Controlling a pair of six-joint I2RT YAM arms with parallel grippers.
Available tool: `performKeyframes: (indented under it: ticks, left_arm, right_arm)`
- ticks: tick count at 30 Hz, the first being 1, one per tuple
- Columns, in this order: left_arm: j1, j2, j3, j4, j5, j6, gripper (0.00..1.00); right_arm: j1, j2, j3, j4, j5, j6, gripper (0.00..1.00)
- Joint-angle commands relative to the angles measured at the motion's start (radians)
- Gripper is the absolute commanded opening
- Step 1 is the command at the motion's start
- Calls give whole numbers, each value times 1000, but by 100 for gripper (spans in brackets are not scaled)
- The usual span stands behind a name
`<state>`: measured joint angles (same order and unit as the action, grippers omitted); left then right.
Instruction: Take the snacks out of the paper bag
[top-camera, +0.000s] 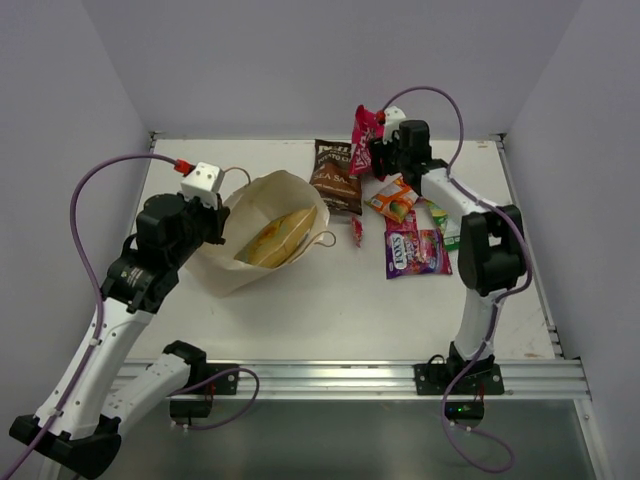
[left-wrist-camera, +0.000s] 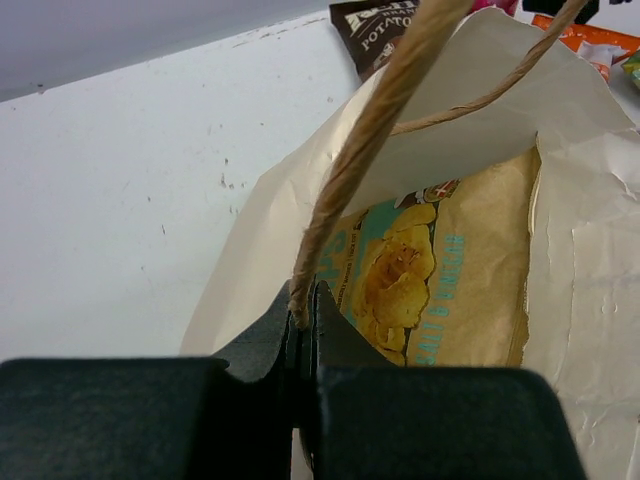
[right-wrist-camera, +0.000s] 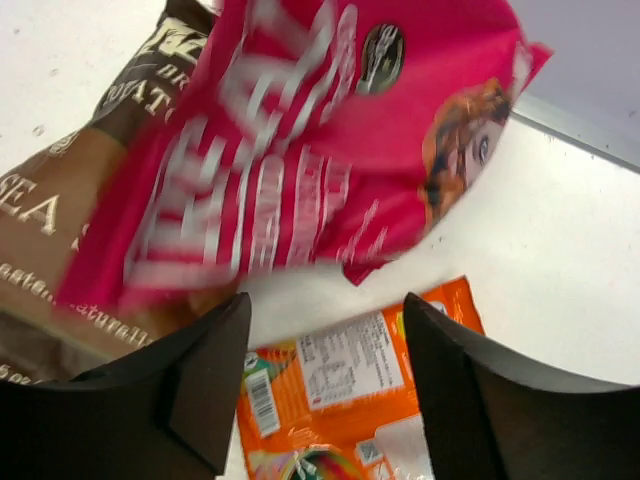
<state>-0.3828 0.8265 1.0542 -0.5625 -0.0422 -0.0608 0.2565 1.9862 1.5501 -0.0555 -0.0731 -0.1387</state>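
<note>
The paper bag lies open on its side left of centre, with a tan-yellow chip bag inside it. My left gripper is shut on the bag's cord handle, which is pinched at the fingertips. At the back right my right gripper stands open. A magenta-pink packet, blurred, sits just beyond its fingertips without touching them. It overlaps the dark brown packet. An orange packet lies under the open jaws.
A purple packet, a green packet and a tiny red one lie on the white table right of the bag. The back wall is close behind the right gripper.
</note>
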Motion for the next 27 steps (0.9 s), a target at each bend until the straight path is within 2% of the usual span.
performKeyframes:
  ticks: [1, 5, 10, 12, 16, 20, 23, 27]
  left_arm:
    - [-4, -6, 35, 23, 24, 15, 0]
    - [-4, -10, 41, 16, 28, 12, 0]
    - [-4, -20, 47, -7, 15, 35, 0]
    - [-4, -17, 50, -11, 8, 50, 0]
    - [-4, 2, 72, -11, 34, 116, 0]
    - [-4, 31, 104, -4, 102, 160, 0]
    - [-4, 48, 125, 0, 160, 190, 0]
    - [-2, 72, 139, 13, 215, 217, 0]
  right_arm:
    - [44, -162, -47, 2, 2, -21, 69]
    - [63, -285, -116, -24, -1, 28, 74]
    - [107, -535, -217, -30, -88, 76, 76]
    - [157, -633, -239, -50, -149, 61, 79]
    - [295, -723, -214, -138, -240, -25, 85]
    - [449, -748, -191, -211, -358, -182, 88]
    - [493, -716, -171, -273, -438, -295, 88]
    - [546, -641, -136, -410, -446, -429, 88]
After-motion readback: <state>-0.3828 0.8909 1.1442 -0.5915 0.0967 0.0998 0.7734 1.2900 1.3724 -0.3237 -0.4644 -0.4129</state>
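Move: The yellow chip bag inside the paper bag is the right hand's next target, roughly 23 cm back and 27 cm to its left, some 3 cm lower. The loose pink pouch is about 5 cm ahead and 3 cm left of that hand; the brown chip bag is 3 cm ahead, 13 cm left and 13 cm down; the orange packet is 3 cm back, 1 cm right, 14 cm down. From the left hand the yellow bag is about 5 cm ahead, 7 cm right and 18 cm below. Leave the pink pouch behind and swing the right hand back about 30 cm and left towards the yellow chip bag, arching up over 20 cm before starting down. Turn it some 55 degrees counter-clockwise and spread the fingers wider. Keep the left fingers shut on the paper bag's handle side, late on easing them right and slightly up with a small clockwise turn. ##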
